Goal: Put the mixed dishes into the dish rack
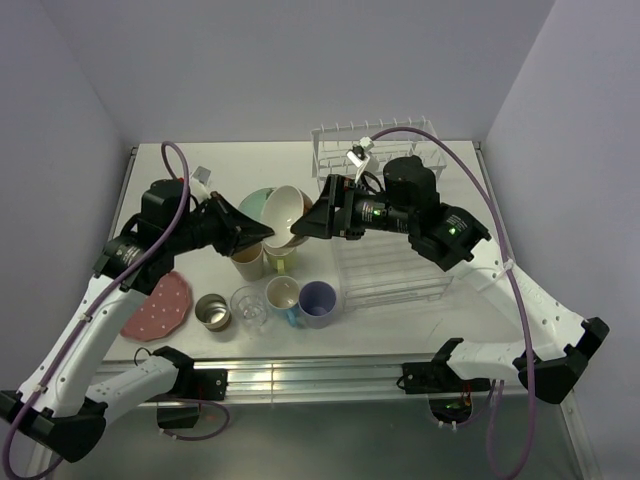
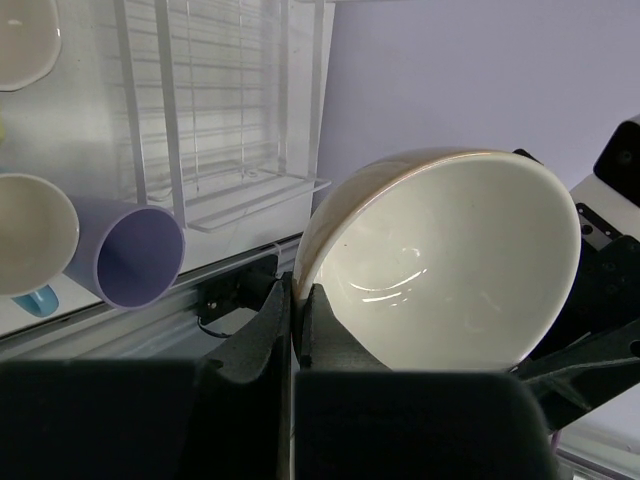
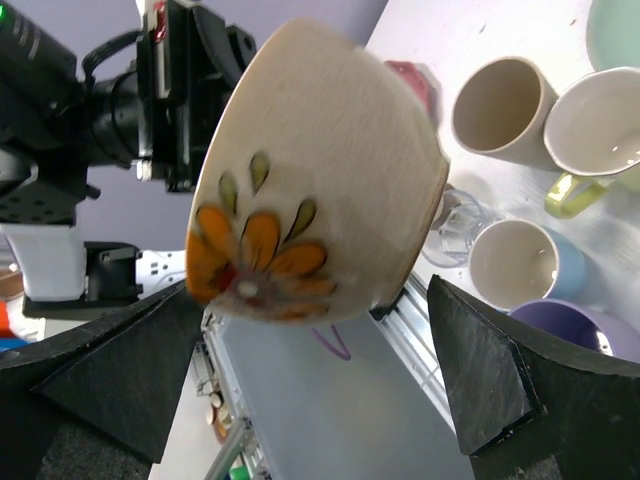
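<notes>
My left gripper (image 1: 266, 232) (image 2: 297, 305) is shut on the rim of the white bowl (image 1: 286, 212) (image 2: 450, 260), holding it tilted in the air above the cups. The bowl's outside carries an orange flower (image 3: 262, 255). My right gripper (image 1: 306, 224) (image 3: 310, 350) stands open, its fingers wide on either side of the bowl's base without touching it. The white wire dish rack (image 1: 385, 262) (image 2: 230, 110) stands on the right behind my right arm.
On the table lie a mint-green plate (image 1: 254, 203), pink dotted plate (image 1: 158, 305), steel cup (image 1: 211, 311), clear glass (image 1: 248, 305), blue cup (image 1: 283, 294), lavender cup (image 1: 318, 299) (image 2: 130, 255), tan cup (image 1: 247, 263) and yellow cup (image 1: 280, 262).
</notes>
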Motion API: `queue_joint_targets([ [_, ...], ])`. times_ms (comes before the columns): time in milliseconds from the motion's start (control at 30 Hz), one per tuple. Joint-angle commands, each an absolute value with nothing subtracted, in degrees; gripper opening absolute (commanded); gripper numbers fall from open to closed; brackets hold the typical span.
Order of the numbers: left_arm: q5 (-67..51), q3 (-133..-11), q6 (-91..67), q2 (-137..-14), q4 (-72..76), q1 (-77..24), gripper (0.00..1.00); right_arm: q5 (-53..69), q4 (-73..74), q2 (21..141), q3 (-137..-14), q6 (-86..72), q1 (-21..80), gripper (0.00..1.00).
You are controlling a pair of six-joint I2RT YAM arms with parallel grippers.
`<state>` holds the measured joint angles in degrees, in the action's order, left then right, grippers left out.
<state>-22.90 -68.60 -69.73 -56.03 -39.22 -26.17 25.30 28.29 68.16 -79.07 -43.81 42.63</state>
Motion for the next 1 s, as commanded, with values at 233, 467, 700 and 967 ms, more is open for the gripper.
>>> queue_joint_targets([
  [233,-20.7,-69.6,-71.5,-54.6,-31.9,-29.6,0.0,21.4,24.7,68.2,-80.9,-44.4,43.3,0.99],
  [467,-19.6,-69.6,-70.5,-55.4,-31.9,-30.0,0.0,20.7,25.1,67.1,-80.2,-45.2,43.4,0.94],
  [700,-19.5,-69.9,-69.4,-56.8,-31.8,-30.3,0.0,22.7,23.5,66.5,-79.5,-46.7,43.4,0.85],
  [967,-19.4,-69.3,-69.3,-57.2,-31.3,-30.7,0.0,24.6,21.7,66.8,-79.7,-47.3,43.4,0.27],
])
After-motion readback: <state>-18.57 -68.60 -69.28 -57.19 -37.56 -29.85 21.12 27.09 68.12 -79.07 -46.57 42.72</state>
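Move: My left hand already pinches the bowl's rim, with the bowl's middle about 4 cm to its right, 3 cm ahead and 2 cm up. From my wide-open right hand, the bowl lies about 3 cm to the left and 1 cm ahead, roughly 1 cm lower. Some 30 cm below the right hand stand the purple cup, about 2 cm back, and the blue-handled mug, 7 cm left and level with it. The dish rack is about 18 cm to its right and 14 cm ahead. I keep the bowl up in the air by its rim with my left fingers, letting that hand drift only about 1 cm to the right, towards my right hand. My right hand eases forward about 1 cm, turns some 5 degrees clockwise, then closes its wide-open fingers by about a quarter around the bowl's outside until both fingertips meet its sides. ##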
